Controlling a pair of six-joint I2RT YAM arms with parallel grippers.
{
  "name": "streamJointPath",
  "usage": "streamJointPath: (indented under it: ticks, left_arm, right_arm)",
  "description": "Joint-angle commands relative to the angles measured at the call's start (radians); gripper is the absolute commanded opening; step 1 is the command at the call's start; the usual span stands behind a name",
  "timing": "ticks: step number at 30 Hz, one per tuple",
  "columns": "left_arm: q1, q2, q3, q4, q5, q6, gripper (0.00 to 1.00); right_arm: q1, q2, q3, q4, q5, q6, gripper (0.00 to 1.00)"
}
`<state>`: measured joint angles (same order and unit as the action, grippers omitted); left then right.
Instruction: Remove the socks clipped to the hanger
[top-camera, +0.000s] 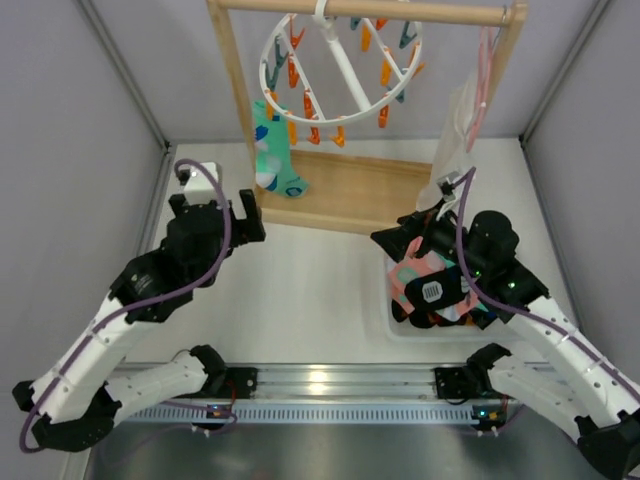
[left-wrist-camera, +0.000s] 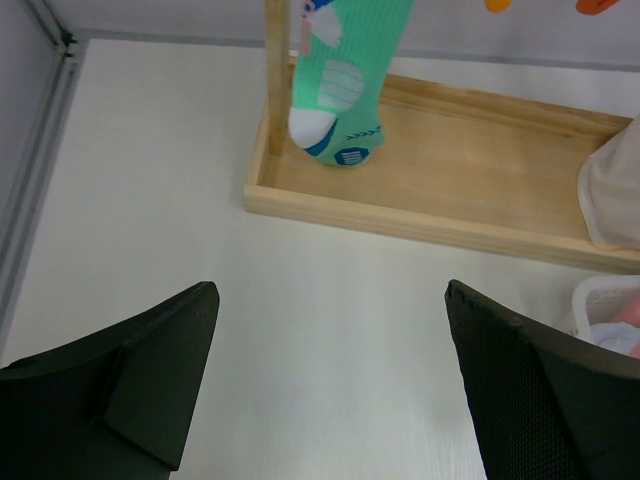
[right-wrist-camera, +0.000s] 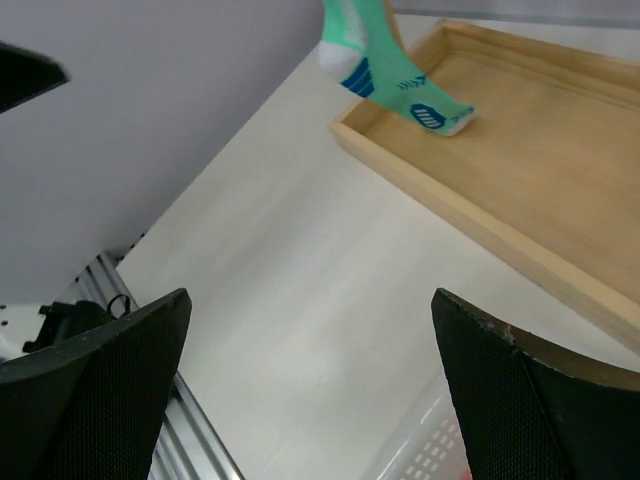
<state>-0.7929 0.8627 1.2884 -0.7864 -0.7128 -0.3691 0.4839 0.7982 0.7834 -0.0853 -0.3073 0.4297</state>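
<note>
The hanger, a white ring with orange and teal clothespins, hangs from the wooden rack's top bar. A single teal-mint sock is clipped to its left side, with the toe down over the rack's tray. My left gripper is open over bare table, just in front of the tray. Open too, my right gripper holds nothing and hovers at the far left corner of a white basket. Pink socks lie in that basket.
The wooden rack's tray spans the back of the table. A long white garment and a thin pink hanger hang at the rack's right end. Grey walls close in both sides.
</note>
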Motion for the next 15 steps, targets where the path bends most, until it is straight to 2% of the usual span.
streamJointPath:
  ticks: [1,4,5,6,8,9,10,11,13,15]
  left_arm:
    - [0.004,0.126,-0.041,0.145,0.093,-0.067,0.99]
    - [0.072,0.189,-0.098,0.312,0.212,-0.071,0.99]
    - [0.195,0.200,-0.119,0.349,0.409,-0.097,0.98]
    - [0.272,0.211,-0.148,0.468,0.479,-0.105,0.99]
    - [0.430,0.222,-0.260,0.603,0.588,-0.087,0.98]
    - [0.467,0.226,-0.300,0.663,0.611,-0.073,0.99]
    - [0.497,0.228,-0.345,0.841,0.637,-0.059,0.99]
    - [0.542,0.231,-0.441,0.931,0.714,-0.045,0.98]
    - [0.605,0.278,-0.489,1.130,0.817,-0.044,0.99]
    - [0.627,0.364,-0.514,1.220,0.901,-0.022,0.98]
  right_arm:
    - [0.091,-0.004,0.037,0.183,0.013,-0.078,1.00]
    - [0.104,-0.050,0.002,0.203,-0.007,-0.075,0.99]
    - [0.102,-0.074,0.005,0.187,-0.009,-0.080,1.00]
    - [0.102,-0.085,0.008,0.141,0.006,-0.088,0.99]
    - [0.102,-0.131,0.008,0.095,0.052,-0.077,0.99]
    - [0.102,-0.151,0.002,0.087,0.081,-0.066,0.99]
    - [0.102,-0.174,-0.013,0.058,0.083,-0.068,0.99]
    - [0.102,-0.219,-0.050,0.067,0.083,-0.078,0.99]
    - [0.102,-0.272,-0.078,0.074,0.034,-0.097,0.99]
    - [0.102,-0.287,-0.093,0.070,-0.065,-0.129,0.99]
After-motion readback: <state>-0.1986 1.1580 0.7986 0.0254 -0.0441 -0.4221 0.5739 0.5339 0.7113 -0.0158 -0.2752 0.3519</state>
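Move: The teal sock still clipped to the hanger is the left hand's aim: its middle hangs about 25 cm ahead, 3 cm to the right and some 15 cm lower. The hanger ring's middle is roughly 32 cm ahead and 14 cm right, near hand height; the stand's left post rises about 28 cm ahead, 5 cm left. From the right hand the sock lies some 24 cm ahead, 20 cm left and 10 cm down. Towards the hanging sock the empty left hand swoops down and forward, about 15 cm each way, first swinging some 5 cm right and then back left, rolling about 15 degrees left side down with fingers still wide open. The open right hand backs off from the sock, 5 cm back and as much up, its fingers tilting upward. ##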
